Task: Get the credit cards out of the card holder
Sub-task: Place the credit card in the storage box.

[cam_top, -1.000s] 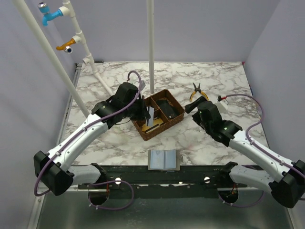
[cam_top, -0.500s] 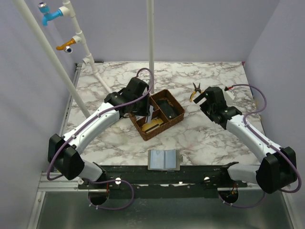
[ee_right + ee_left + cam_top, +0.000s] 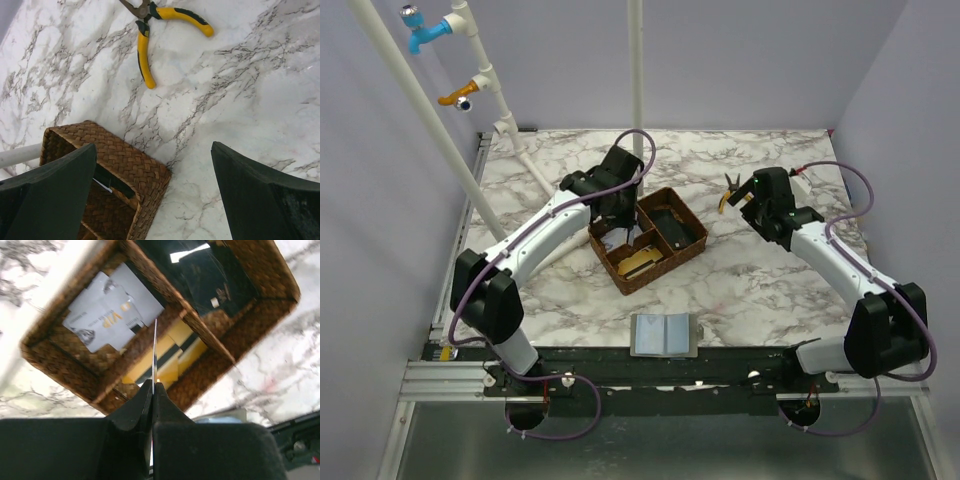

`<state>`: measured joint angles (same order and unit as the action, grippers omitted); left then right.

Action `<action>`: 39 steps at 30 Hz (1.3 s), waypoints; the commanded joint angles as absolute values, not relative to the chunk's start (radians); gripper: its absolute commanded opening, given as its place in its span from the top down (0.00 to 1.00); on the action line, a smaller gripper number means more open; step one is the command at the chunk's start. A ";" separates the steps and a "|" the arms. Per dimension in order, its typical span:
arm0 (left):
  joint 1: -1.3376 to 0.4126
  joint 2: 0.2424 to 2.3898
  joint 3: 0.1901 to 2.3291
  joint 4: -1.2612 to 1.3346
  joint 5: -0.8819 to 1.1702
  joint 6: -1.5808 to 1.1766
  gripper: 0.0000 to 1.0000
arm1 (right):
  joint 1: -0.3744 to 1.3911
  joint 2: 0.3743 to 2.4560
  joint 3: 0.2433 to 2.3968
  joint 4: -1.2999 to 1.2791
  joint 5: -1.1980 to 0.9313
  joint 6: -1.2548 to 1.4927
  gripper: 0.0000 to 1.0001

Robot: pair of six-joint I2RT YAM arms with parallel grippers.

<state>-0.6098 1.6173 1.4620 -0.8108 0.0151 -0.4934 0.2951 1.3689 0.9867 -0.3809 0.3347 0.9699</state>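
The card holder [image 3: 663, 335] lies open and flat near the table's front edge, grey with a paler blue-grey inside. My left gripper [image 3: 618, 218] hangs over the brown woven tray [image 3: 696, 240] and is shut on one thin whitish credit card [image 3: 155, 347], seen edge-on and upright between the jaws [image 3: 153, 384]. Below it, whitish credit cards [image 3: 107, 315] lie in one tray compartment and yellow cards [image 3: 172, 352] in the one beside it. My right gripper [image 3: 154, 146] stands open and holds nothing, above the marble beside the tray's right corner [image 3: 125, 160].
Yellow-handled pliers [image 3: 732, 190] lie on the marble behind the right gripper [image 3: 744, 204], also plain in the right wrist view [image 3: 145, 47]. A dark object [image 3: 205, 275] fills the tray's large compartment. White pipes [image 3: 637, 90] rise behind the tray and along the left.
The left arm has stretched farther back, carrying the held card over the tray's left compartment. The right arm has swung back and to the right, toward the pliers.
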 commanded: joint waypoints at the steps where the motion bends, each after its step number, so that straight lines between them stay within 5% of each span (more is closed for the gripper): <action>1: -0.584 1.685 1.562 -0.890 -0.137 -0.454 1.00 | 0.293 1.399 1.038 -0.357 0.340 0.904 0.00; 17: -0.555 1.839 1.677 -1.019 -0.249 -0.440 1.00 | 0.293 1.441 1.046 -0.330 0.316 0.896 0.00; 39: -0.541 1.765 1.619 -0.994 -0.175 -0.448 0.38 | 0.293 1.464 1.055 -0.315 0.197 0.875 0.00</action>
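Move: The left hand, with a card still pinched edge-on in its shut fingers, has the silver-card compartment of the storage box about 6 cm ahead, 3 cm to its left and 12 cm below. At that same depth, the gold-card compartment lies level with the hand and 3 cm to its right, and the dark-card compartment 8 cm ahead and 8 cm right. From the right hand, the silver-card compartment is some 24 cm left, level and 10 cm below. The left hand carries the pinched card left and forward over the silver-card compartment and sinks as it goes, about 7 cm across and just under 4 cm down, while the wrist rolls some 20 degrees so that the fingers stop slanting right and point nearly straight down apart from their forward lean. There it holds still above the cards and spreads its fingers to a bit over half open, letting go of the card, while the open, empty right hand drifts some 2 cm forward and left beside the box. ##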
